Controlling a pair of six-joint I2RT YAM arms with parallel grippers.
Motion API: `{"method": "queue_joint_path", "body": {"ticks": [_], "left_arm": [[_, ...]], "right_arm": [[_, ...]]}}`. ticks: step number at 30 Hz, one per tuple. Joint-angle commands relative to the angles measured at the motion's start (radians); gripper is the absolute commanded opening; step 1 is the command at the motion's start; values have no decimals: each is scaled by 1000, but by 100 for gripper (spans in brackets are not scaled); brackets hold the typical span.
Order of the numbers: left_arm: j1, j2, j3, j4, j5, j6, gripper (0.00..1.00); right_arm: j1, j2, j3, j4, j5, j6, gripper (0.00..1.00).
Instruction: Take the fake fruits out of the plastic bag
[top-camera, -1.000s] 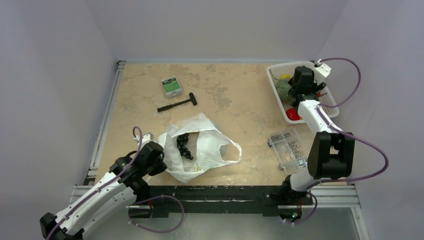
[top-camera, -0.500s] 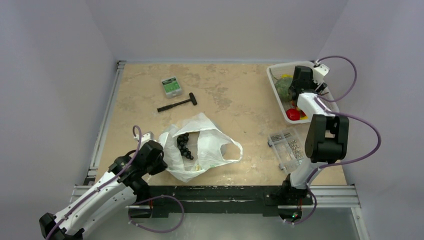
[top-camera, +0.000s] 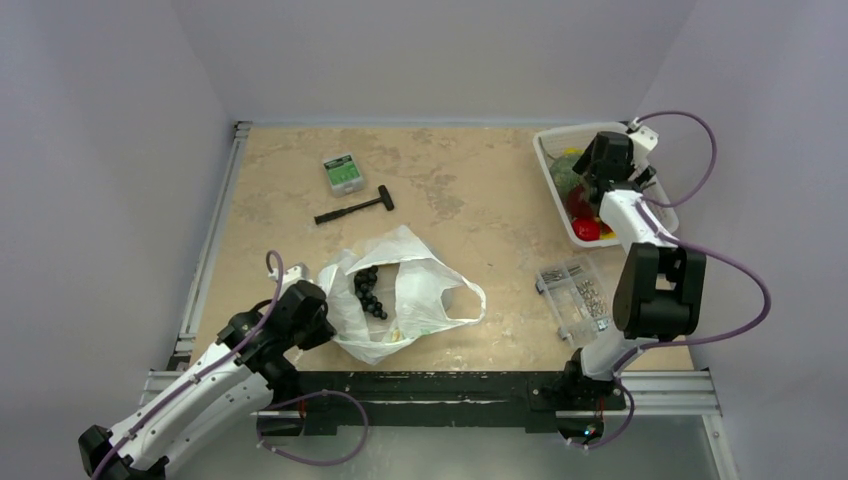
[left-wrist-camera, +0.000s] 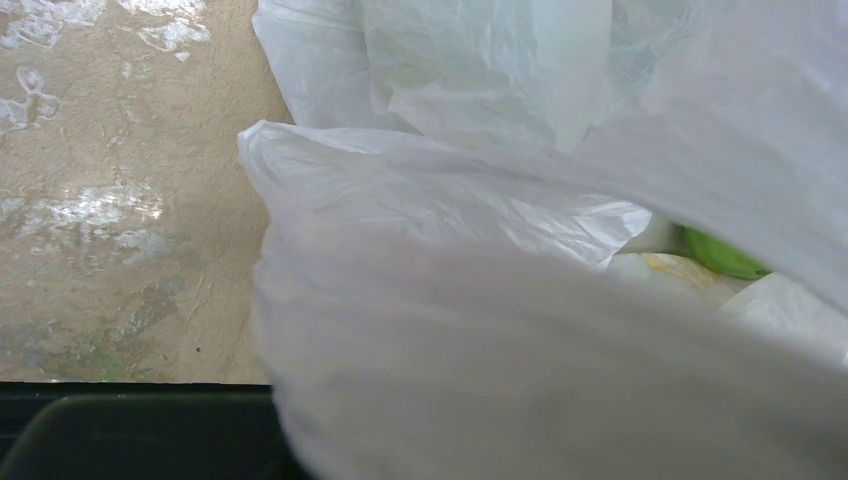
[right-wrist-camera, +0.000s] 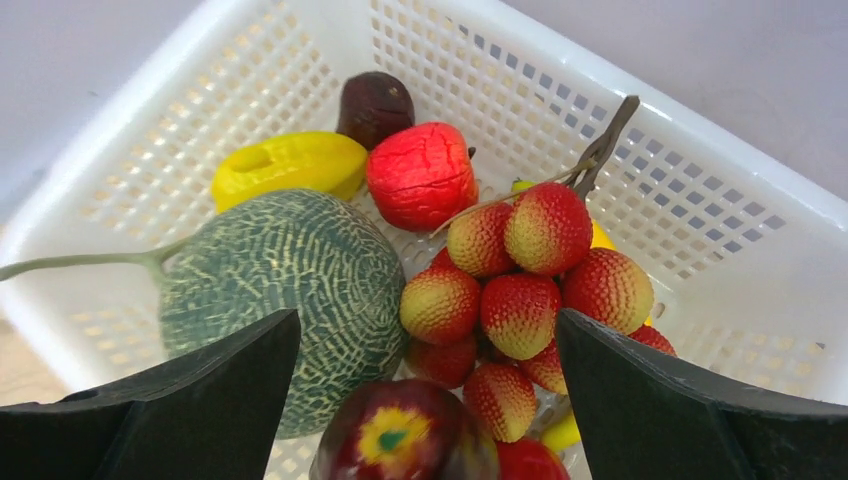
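Note:
The white plastic bag (top-camera: 405, 290) lies crumpled near the table's front, its mouth open on a dark bunch of grapes (top-camera: 367, 291). My left gripper (top-camera: 316, 322) is at the bag's left edge and shut on its film. In the left wrist view the plastic bag (left-wrist-camera: 520, 340) covers the jaws, and a green fruit (left-wrist-camera: 722, 255) shows inside. My right gripper (right-wrist-camera: 427, 320) hangs open over the white basket (right-wrist-camera: 700, 180). Below its jaws lies a dark red apple (right-wrist-camera: 400, 440), blurred. A netted melon (right-wrist-camera: 270, 285), a lychee bunch (right-wrist-camera: 525, 280), and red, yellow and dark fruits share the basket.
A black hammer (top-camera: 355, 207) and a small green-labelled box (top-camera: 343, 172) lie at the back left. A clear box of screws (top-camera: 575, 297) sits in front of the white basket (top-camera: 548, 150). Metal rails run along the left and near edges.
My right gripper's jaws have spread wider over the basket and the apple now lies loose beneath them. The left arm and the bag have stayed put.

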Motion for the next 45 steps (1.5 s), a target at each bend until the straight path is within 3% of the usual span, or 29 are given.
{"method": "queue_joint_path", "body": {"ticks": [1,8,11,22,28,33,40,45], "left_arm": [[-5,-12,15,27,19,6,0],[-5,-21,7,34,19,12,0],[-5,-19,2,44,21,17,0],[-5,6,28,56,6,19,0],[-6,0,10,55,-5,4,0],[-5,9,16,62,-18,-2,0],[-5,8,15,48,-19,-14,0],[-5,0,8,51,-3,-22,0]], "right_arm": [[-3,-83,15,-28,-55,22,99],[72,-171,25,-40,-33,-6,99],[194,-225,0,12,-86,-50,99],[690,-352,-131,141,-536,-104,99],[940,-448,-307,368,-738,-27,91],[1128,-328,-292,389,-726,-33,75],[1164,-124,-266,401,-694,85,52],[1164,17,-244,441,-675,222,51]]}}
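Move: The black grapes lie in the bag's open mouth, about 58 cm left of the right hand, 25 cm back and some 12 cm lower. The hammer lies about 4 cm left of the grapes and 21 cm farther out; the bag's right handle loop is some 24 cm right of the grapes and 2 cm nearer the base. From the left hand the grapes are roughly 9 cm ahead, 6 cm to the right, 3 cm below. Towards the black grapes in the bag the empty right hand rises about 10 cm away from the fruit basket, sweeps some 55 cm left and 30 cm back while turning about 100 degrees counter-clockwise, then sinks roughly 13 cm into the bag's mouth, fingers narrowing from wide open to half open. The left hand stays put, shut fingers still holding the bag's near-left edge. ##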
